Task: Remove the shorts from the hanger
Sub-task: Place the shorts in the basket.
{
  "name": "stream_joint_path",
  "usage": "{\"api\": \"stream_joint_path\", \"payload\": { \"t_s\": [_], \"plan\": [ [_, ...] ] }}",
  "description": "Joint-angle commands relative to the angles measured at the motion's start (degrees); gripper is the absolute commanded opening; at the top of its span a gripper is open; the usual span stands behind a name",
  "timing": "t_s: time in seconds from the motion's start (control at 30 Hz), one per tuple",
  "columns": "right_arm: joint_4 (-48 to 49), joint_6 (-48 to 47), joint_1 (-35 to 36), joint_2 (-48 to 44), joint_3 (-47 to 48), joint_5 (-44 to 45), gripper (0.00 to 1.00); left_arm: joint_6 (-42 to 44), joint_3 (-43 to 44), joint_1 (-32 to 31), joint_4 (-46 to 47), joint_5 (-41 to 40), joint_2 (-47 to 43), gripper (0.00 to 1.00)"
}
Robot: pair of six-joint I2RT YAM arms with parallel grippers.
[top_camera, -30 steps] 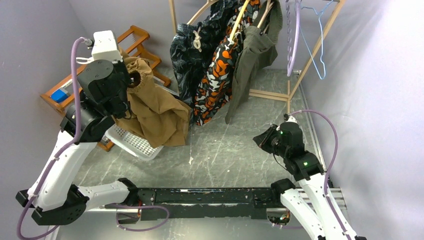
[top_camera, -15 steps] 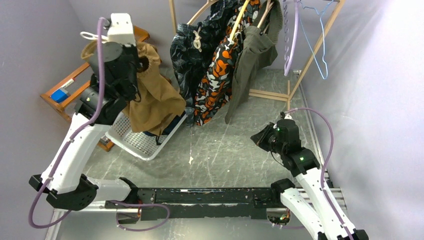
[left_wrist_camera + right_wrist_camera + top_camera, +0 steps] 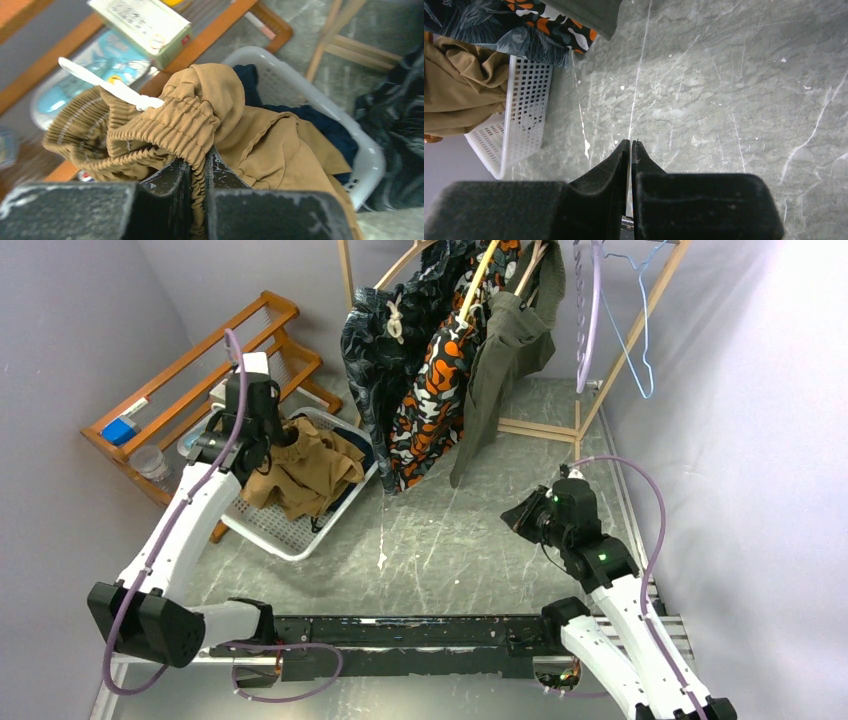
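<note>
My left gripper [image 3: 199, 160] is shut on the elastic waistband of the tan shorts [image 3: 280, 145]. These lie crumpled in the white basket [image 3: 270, 532], on top of a navy pair [image 3: 325, 127]. Seen from above, the left gripper [image 3: 262, 430] sits low over the basket's far left corner. Three shorts hang on hangers on the rack: leaf-print [image 3: 380, 350], camouflage [image 3: 435, 390] and olive-grey [image 3: 505, 350]. My right gripper [image 3: 520, 515] hovers over the bare floor at the right. In the right wrist view it [image 3: 630, 145] is shut with nothing in it.
A wooden shelf [image 3: 180, 370] stands against the left wall behind the basket, with a box [image 3: 142, 27] on it. The wooden rack frame [image 3: 540, 428] stands at the back. A lilac hanger [image 3: 592, 310] and a blue hanger [image 3: 640, 335] hang bare on its right end.
My left arm has swung down from high up and carried the tan shorts into the basket, where they now lie bunched. The right arm has barely moved.
</note>
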Motion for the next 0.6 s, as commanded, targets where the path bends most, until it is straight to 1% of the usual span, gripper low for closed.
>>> {"api": "stream_joint_path", "payload": {
  "t_s": [0.0,0.1,0.23,0.3,0.4,0.47,0.57],
  "plan": [
    [0.89,-0.70,0.33,0.71,-0.28,-0.04,0.09,-3.96,1.12,2.72,4.44,19.48,1.32,0.07],
    [0.61,-0.56,0.42,0.66,-0.14,-0.18,0.09,-4.10,0.06,2.68,6.66,27.15,3.81,0.07],
    [0.02,-0.44,0.35,-0.56,-0.38,0.35,0.09,-4.66,-1.66,2.68,6.11,32.06,7.55,0.07],
    [-0.30,-0.51,0.36,-1.20,-0.48,0.77,0.09,-6.03,-4.75,2.63,6.12,31.50,8.67,0.07],
    [-0.45,-0.36,0.35,-1.84,-0.81,1.22,0.09,-7.88,-11.31,2.68,8.86,29.20,11.82,0.07],
    [0.06,-0.26,0.36,-1.92,-1.17,0.86,0.09,-8.68,-13.38,2.68,8.76,29.11,16.01,0.07],
    [0.26,-0.26,0.35,-1.19,-1.29,0.10,0.09,-11.13,-14.43,2.68,8.74,28.95,24.13,0.10]
  ]
}}
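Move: The left hand still holds the tan shorts by the waistband, high over the basket's left side; the basket's middle lies level with it, about 5 cm to its right and some 21 cm below. The navy shorts in the basket lie about 12 cm right and 4 cm ahead, 20 cm down; the white box on the rack is roughly 14 cm ahead and 10 cm left, 17 cm lower. From the idle right hand, the basket is about 43 cm left, 11 cm ahead and 11 cm down. Keeping its closed grip on the tan waistband, the left hand first swings about 7 cm to the right over the basket, easing slightly forward while it starts to sink. It then drops faster and nearly straight down into the basket, some 17 cm in all and drawing back those couple of centimetres, while the wrist rolls its left side down, turns a little clockwise and tips the fingers about 20 degrees further down. ##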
